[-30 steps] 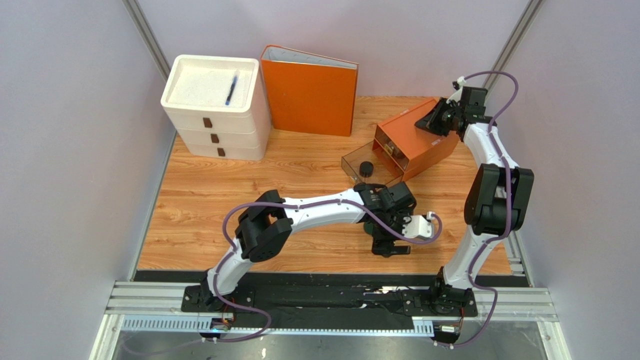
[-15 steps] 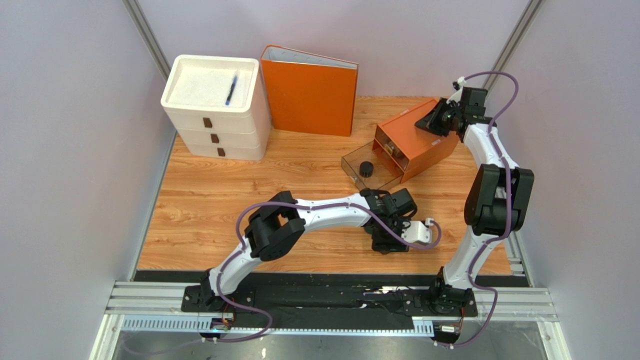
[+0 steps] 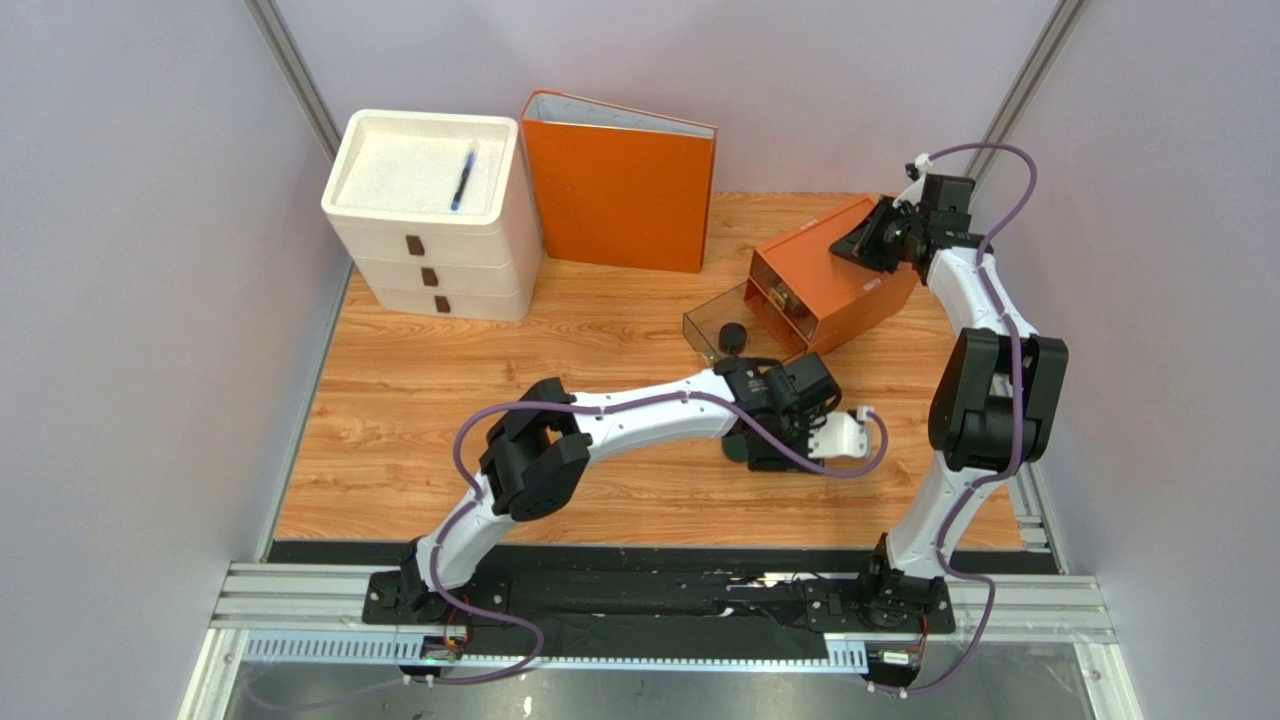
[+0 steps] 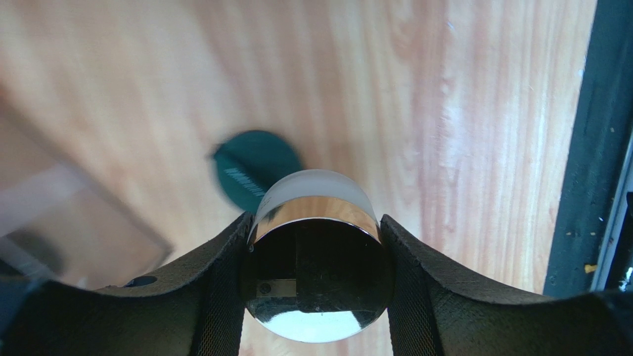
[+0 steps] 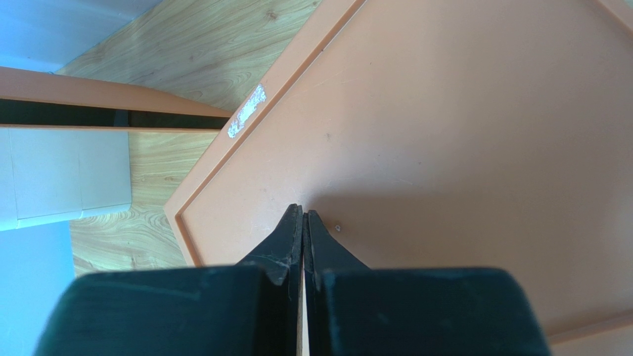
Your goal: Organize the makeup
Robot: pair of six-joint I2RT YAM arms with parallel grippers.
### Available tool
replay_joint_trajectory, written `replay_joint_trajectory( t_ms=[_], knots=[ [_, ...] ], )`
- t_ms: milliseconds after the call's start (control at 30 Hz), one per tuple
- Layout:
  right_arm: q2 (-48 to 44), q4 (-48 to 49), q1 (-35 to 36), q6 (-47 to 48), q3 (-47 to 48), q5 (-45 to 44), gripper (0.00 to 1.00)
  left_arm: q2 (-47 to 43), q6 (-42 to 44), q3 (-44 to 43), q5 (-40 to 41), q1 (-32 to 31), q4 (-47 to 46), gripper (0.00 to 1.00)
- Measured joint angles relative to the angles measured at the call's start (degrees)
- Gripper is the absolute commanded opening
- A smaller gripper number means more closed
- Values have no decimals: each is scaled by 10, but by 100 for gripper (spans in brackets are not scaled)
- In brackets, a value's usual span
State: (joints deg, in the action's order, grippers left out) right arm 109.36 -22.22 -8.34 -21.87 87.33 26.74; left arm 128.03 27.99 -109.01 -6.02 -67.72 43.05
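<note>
My left gripper (image 4: 314, 220) is shut on a small round silver-rimmed jar (image 4: 316, 256) with a white body, and holds it above the wooden table. Beyond the jar, a dark green compact (image 4: 252, 167) lies on the table. In the top view the left gripper (image 3: 774, 432) hangs just in front of a clear drawer (image 3: 706, 323) pulled out of an orange box (image 3: 842, 285). A black round pot (image 3: 732, 336) sits in that drawer. My right gripper (image 5: 304, 213) is shut and empty, its tips against the box's top (image 5: 446, 111). Other makeup is out of view.
A white drawer unit (image 3: 436, 240) stands at the back left with a blue pen (image 3: 463, 177) on top. An orange binder (image 3: 619, 183) stands upright beside it. A black rail (image 4: 587, 148) runs along the table's near edge.
The left gripper has closed from wide open onto the jar. It has then moved away from the near edge toward the clear drawer. The right arm has not moved.
</note>
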Motion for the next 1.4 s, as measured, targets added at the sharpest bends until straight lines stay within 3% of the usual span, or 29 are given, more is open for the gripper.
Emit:
replay_joint_trajectory(
  t_ms=[467, 667, 900, 967, 1033, 1067, 1100, 1167, 1400],
  knots=[
    [3, 0, -2, -4, 1, 6, 0, -10, -37, -173, 57, 113, -37, 0],
    [4, 0, -2, -5, 2, 7, 0, 33, -55, -188, 117, 133, -83, 0],
    [9, 1, -2, -9, 5, 15, 0, 90, -104, -188, 122, 138, -91, 1],
    [9, 1, -2, -9, 5, 15, 0, 102, -119, -188, 123, 138, -92, 11],
    [9, 1, -2, -9, 5, 15, 0, 109, -129, -188, 123, 139, -95, 40],
    [9, 1, -2, -9, 5, 15, 0, 111, -135, -188, 123, 139, -97, 66],
    [9, 1, -2, -9, 5, 15, 0, 113, -139, -189, 122, 140, -97, 75],
    [8, 1, -2, -9, 5, 15, 0, 115, -145, -189, 119, 141, -100, 86],
    [9, 1, -2, -9, 5, 15, 0, 115, -151, -189, 110, 142, -113, 89]
  ],
)
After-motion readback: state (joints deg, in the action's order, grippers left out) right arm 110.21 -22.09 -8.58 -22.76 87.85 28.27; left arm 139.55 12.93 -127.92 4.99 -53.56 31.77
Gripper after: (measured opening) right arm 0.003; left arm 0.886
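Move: The left hand, already holding the black-topped jar clear of the table, has the open lower drawer about 21 cm ahead and 2 cm to its left. In that drawer the small black-lidded pot stands some 24 cm ahead and 2 cm left. Two green discs lie on the table about 2 cm ahead and 2 cm left of the hand. From the right hand, the drawer lies roughly 10 cm back, 15 cm left and well below. Forward and up in a quick arc, the left hand carries the jar some 19 cm out, rising about 13 cm on the way, then sinks about 10 cm over the open drawer while the wrist swings some 30 degrees counter-clockwise. There it stops and spreads its fingers, letting go of the jar just behind and to the right of the small pot. The right hand stays put, its shut fingertips still resting on the cabinet top. ##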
